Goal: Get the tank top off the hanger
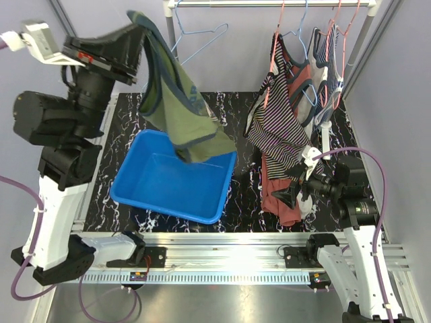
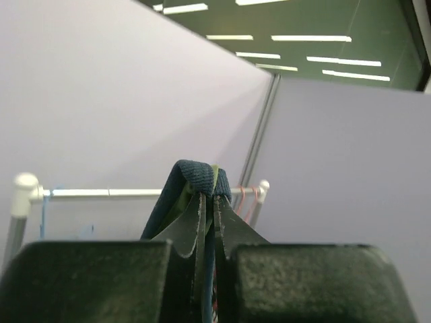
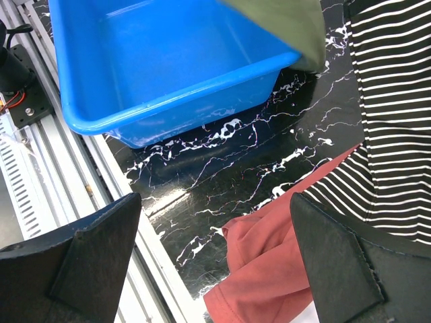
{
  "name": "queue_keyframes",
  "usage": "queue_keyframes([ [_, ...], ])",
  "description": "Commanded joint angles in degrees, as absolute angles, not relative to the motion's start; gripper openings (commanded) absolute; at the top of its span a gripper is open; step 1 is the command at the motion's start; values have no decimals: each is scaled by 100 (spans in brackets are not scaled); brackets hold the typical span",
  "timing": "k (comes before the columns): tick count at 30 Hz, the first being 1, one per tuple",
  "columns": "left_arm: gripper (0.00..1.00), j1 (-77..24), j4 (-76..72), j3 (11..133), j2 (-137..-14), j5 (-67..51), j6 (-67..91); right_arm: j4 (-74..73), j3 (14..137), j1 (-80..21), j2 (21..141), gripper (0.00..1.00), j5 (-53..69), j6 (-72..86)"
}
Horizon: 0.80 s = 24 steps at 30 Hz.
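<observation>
The green tank top (image 1: 182,108) with navy trim hangs from my left gripper (image 1: 138,20), which is raised high at the back left and shut on its strap. In the left wrist view the navy strap (image 2: 195,171) is pinched between the closed fingers of the left gripper (image 2: 209,198). The top's hem dangles over the blue bin (image 1: 168,208). A pale blue wire hanger (image 1: 202,37) hangs bare on the rail just right of the top. My right gripper (image 1: 291,185) is open and empty, low at the right; the right wrist view shows the right gripper (image 3: 214,202) above the tabletop.
The white rail (image 1: 269,3) carries a striped top (image 1: 276,114), a red garment (image 1: 279,192) and more tops on hangers at the back right. In the right wrist view the red garment (image 3: 283,262), the striped top (image 3: 397,134), the bin (image 3: 168,101) and the green hem (image 3: 283,20) show.
</observation>
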<state>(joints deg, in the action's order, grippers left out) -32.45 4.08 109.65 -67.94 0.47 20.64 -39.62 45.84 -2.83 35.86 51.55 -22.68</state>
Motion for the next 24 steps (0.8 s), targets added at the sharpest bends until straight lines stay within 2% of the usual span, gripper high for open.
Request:
queue_keyframes([
  [1, 0, -3173, 149, 11759, -7119, 447, 1591, -3726, 4658, -272, 3516, 100, 5124, -2162],
  [8, 0, -3103, 123, 12392, -7242, 720, 1328, -3630, 4544, -264, 3507, 100, 5124, -2110],
  [14, 0, -3103, -113, 13394, -7348, 1195, 862, -3516, 4412, -264, 3498, 100, 5133, -2065],
  [19, 0, -3094, -404, 13509, -7295, 1634, 598, -3507, 4359, -264, 3463, 100, 5098, -2074],
  [24, 0, -3103, -448, 13491, -7233, 1556, 790, -3542, 4324, -264, 3437, 100, 5089, -2127],
])
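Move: The left hand already pinches the green tank top high overhead. The blue bin it seems meant for lies some 63 cm below, about 1 cm ahead and 2 cm left. The emptied blue hanger hangs roughly 20 cm ahead, 2 cm right and 38 cm lower; the striped tank top about 18 cm ahead, 28 cm right and 45 cm lower. From the idle right hand, the bin is about 36 cm left, 7 cm ahead and 19 cm down. Upward and to its left, roughly 12 cm each way, the left hand hauls the green tank top higher above the blue bin, adding a pull back towards the base in the second half. The fingers keep their pinch on its dark trim while the wrist tips further up and swings counter-clockwise by about 20 degrees, rolling left side down. ##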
